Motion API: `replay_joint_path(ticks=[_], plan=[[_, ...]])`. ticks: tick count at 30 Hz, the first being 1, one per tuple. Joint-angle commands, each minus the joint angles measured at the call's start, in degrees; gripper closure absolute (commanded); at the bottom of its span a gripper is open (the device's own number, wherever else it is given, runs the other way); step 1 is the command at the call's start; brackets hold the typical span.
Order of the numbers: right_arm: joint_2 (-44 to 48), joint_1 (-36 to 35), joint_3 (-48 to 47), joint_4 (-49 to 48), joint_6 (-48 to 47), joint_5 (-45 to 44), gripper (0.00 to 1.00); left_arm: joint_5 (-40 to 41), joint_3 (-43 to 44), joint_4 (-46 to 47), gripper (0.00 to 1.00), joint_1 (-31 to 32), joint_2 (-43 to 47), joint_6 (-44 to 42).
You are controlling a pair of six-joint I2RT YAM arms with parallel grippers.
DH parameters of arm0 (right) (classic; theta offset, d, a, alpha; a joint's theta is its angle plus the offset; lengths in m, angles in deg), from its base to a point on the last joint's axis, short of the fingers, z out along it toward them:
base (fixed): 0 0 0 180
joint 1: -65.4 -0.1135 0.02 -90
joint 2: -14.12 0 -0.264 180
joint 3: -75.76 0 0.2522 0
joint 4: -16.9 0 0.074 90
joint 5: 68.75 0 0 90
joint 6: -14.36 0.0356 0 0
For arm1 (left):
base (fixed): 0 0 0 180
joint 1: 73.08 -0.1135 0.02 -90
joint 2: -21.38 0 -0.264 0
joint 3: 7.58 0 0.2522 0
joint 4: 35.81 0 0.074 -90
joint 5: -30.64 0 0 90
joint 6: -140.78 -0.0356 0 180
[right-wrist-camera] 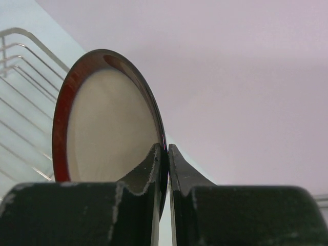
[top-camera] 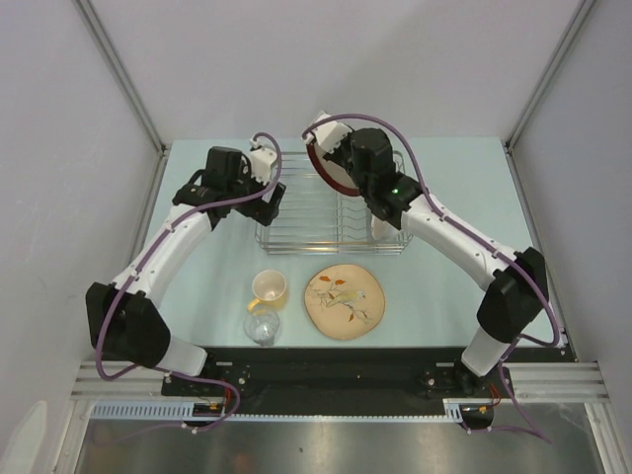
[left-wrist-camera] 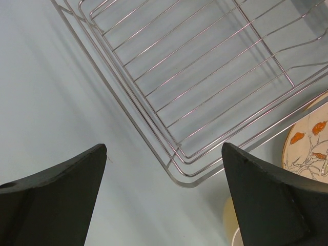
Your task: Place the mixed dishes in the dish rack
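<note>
My right gripper [top-camera: 339, 161] [right-wrist-camera: 165, 148] is shut on the rim of the dark red-brown round dish [top-camera: 318, 164] [right-wrist-camera: 110, 123]. It holds the dish on edge above the back of the silver wire dish rack [top-camera: 321, 222] [right-wrist-camera: 20, 56]. My left gripper [top-camera: 265, 196] [left-wrist-camera: 164, 148] hangs open and empty over the rack's [left-wrist-camera: 205, 77] near left corner. In front of the rack lie the beige patterned plate [top-camera: 344, 301] [left-wrist-camera: 310, 146], the cream-yellow mug [top-camera: 268, 288] [left-wrist-camera: 229, 220] and the small clear glass [top-camera: 262, 326].
Grey walls enclose the pale table on the left, back and right. The black base rail [top-camera: 326, 370] of the arms runs along the near edge. Purple cables loop over both arms.
</note>
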Motion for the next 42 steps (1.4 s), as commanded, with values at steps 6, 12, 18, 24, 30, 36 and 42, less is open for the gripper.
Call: replay_joint_path(ticks=[6,12,18,24,30,36,42], plan=[[-1.4,2.5,1.3,-25.9,-21.4,-0.2,1.0,-0.2,0.4,3.8,0.0,-1.1,-4.5,1.2],[-2.0,4.2,3.7,-27.5,-25.6,4.6,1.0,-0.9,0.9,4.2,0.01,-1.4,-6.0,1.6],[-1.6,4.6,6.4,-28.1,-28.7,10.1,1.0,-1.2,0.7,4.7,0.01,-1.3,-6.7,2.3],[-1.7,4.7,7.5,-25.9,-33.8,15.0,1.0,-1.1,0.5,5.1,0.01,-1.3,-6.7,2.4],[-3.5,6.4,7.6,-27.4,-38.5,19.6,1.0,-1.5,0.5,4.7,0.01,-1.4,-6.2,2.6],[-3.3,8.1,7.8,-23.9,-42.3,22.7,1.0,-1.2,0.5,5.0,0.01,-1.3,-6.7,2.8],[-2.5,8.8,7.7,-20.7,-46.4,25.6,1.0,-1.2,0.6,5.2,0.01,-1.3,-7.1,3.4]])
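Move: The right hand already holds the brown-rimmed plate by its rim, high over the rack. The rack's peg section lies about 5 cm back, 4 cm right and 22 cm below that hand. Standing in the rack, the lime bowl is roughly 3 cm back and 11 cm right, the white bowl some 10 cm back and 10 cm right, both about 20 cm below. From the empty left hand the peg section is 3 cm ahead, 18 cm right and 8 cm below. Forward about 5 cm over the rear of the rack, then down another 5 cm towards the peg section, the right hand carries the plate, drifting slightly right and back again. Its wrist rolls steadily, left side dropping some 30 degrees, while swinging counter-clockwise and tipping its fingers up a little; they keep their grip on the rim. The open left hand sinks 4 cm, edges forward beside the rack's near left corner, then stays. ##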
